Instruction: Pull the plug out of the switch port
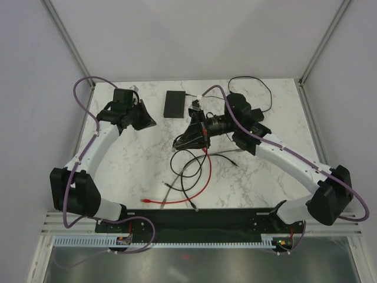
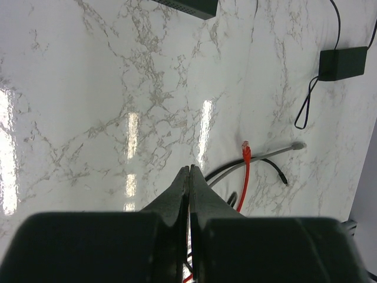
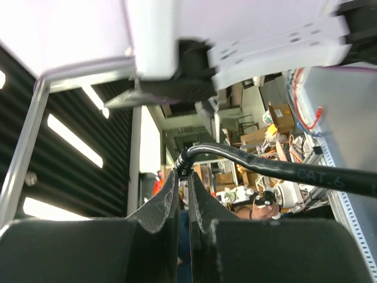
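The switch, a flat black box, lies at the back of the marble table; its corner shows at the top of the left wrist view. My right gripper hangs tilted in front of the switch, apart from it. In the right wrist view my right gripper is shut on the ribbed boot of the plug, and its black cable arcs away to the right. My left gripper hovers left of the switch, shut and empty.
Loose cables lie mid-table: a red cable with its plug, a grey cable and thin black ones. A small black power adapter with thin cords sits at the back right. Frame posts stand at the table's back corners.
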You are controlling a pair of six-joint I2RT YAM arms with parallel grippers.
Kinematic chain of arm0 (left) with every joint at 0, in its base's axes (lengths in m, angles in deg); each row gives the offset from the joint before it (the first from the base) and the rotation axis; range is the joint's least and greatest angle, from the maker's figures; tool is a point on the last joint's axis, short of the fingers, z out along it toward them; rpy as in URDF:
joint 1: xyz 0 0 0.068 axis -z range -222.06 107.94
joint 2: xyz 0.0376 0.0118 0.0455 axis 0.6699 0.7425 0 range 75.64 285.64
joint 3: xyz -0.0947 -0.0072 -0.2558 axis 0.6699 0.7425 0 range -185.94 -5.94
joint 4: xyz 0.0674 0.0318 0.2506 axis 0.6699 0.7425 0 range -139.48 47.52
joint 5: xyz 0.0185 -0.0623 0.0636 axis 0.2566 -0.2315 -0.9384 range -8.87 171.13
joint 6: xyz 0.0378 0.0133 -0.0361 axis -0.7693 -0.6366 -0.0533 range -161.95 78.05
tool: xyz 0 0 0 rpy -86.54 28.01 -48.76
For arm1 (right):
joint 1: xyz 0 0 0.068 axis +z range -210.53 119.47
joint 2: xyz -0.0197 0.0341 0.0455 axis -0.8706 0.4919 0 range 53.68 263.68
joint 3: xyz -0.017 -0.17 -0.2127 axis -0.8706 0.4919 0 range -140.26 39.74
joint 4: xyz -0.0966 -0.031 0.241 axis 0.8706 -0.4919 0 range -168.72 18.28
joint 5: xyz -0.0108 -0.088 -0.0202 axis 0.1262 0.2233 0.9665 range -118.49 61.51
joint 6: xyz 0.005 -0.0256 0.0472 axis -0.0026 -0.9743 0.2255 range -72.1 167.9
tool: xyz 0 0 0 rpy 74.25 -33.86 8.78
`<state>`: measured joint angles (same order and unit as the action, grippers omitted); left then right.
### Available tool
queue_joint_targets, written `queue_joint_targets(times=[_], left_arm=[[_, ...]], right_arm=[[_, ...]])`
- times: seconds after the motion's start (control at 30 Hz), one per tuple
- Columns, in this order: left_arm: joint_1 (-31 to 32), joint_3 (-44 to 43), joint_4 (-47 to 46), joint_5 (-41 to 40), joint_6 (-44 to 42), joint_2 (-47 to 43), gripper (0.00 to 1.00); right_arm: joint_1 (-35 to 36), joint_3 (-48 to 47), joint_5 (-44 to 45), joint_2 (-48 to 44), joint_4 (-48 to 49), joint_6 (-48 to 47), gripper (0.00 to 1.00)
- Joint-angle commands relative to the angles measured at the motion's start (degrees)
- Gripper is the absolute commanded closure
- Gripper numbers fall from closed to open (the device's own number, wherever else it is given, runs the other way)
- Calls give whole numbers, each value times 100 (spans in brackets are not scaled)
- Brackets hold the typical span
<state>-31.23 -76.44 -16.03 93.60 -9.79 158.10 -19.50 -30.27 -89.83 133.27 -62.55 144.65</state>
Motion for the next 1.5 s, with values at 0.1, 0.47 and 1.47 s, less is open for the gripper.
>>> queue_joint_targets(times=[0.1,0.47,1.47], left_arm=[[-55,-43,-41,-34,-210,-309,98],[-125,-403,-41,-34,-210,113,98],[-55,-780,-41,-34,-210,1482,98]], right_arm=[[27,506,614,680,-644,-859,99],[98,472,562,2402,-837,-1667,91],[-1379,-1626,4824,3183,-796,-3462,48]])
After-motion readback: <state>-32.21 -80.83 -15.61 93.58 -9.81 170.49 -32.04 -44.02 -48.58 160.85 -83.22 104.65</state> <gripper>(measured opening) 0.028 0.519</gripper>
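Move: My right hand holds the black cable high over the near side of the table. The cable pile it goes to has its middle about 9 cm ahead, level sideways and 38 cm below. The red cable's near plug lies some 15 cm left of my hand and level ahead; the switch stands about 40 cm ahead, 6 cm left. From my left hand the pile is roughly 10 cm back, 14 cm right and 18 cm below. I lower the black cable towards the pile with my right hand, about 27 cm down and slightly forward and left, tipping the fingers downward, then open them halfway and let go. Then I lift a little and sweep the empty hand some 20 cm forward and right towards the switch, turning clockwise. My closed left hand eases forward, then sinks about 5 cm. ##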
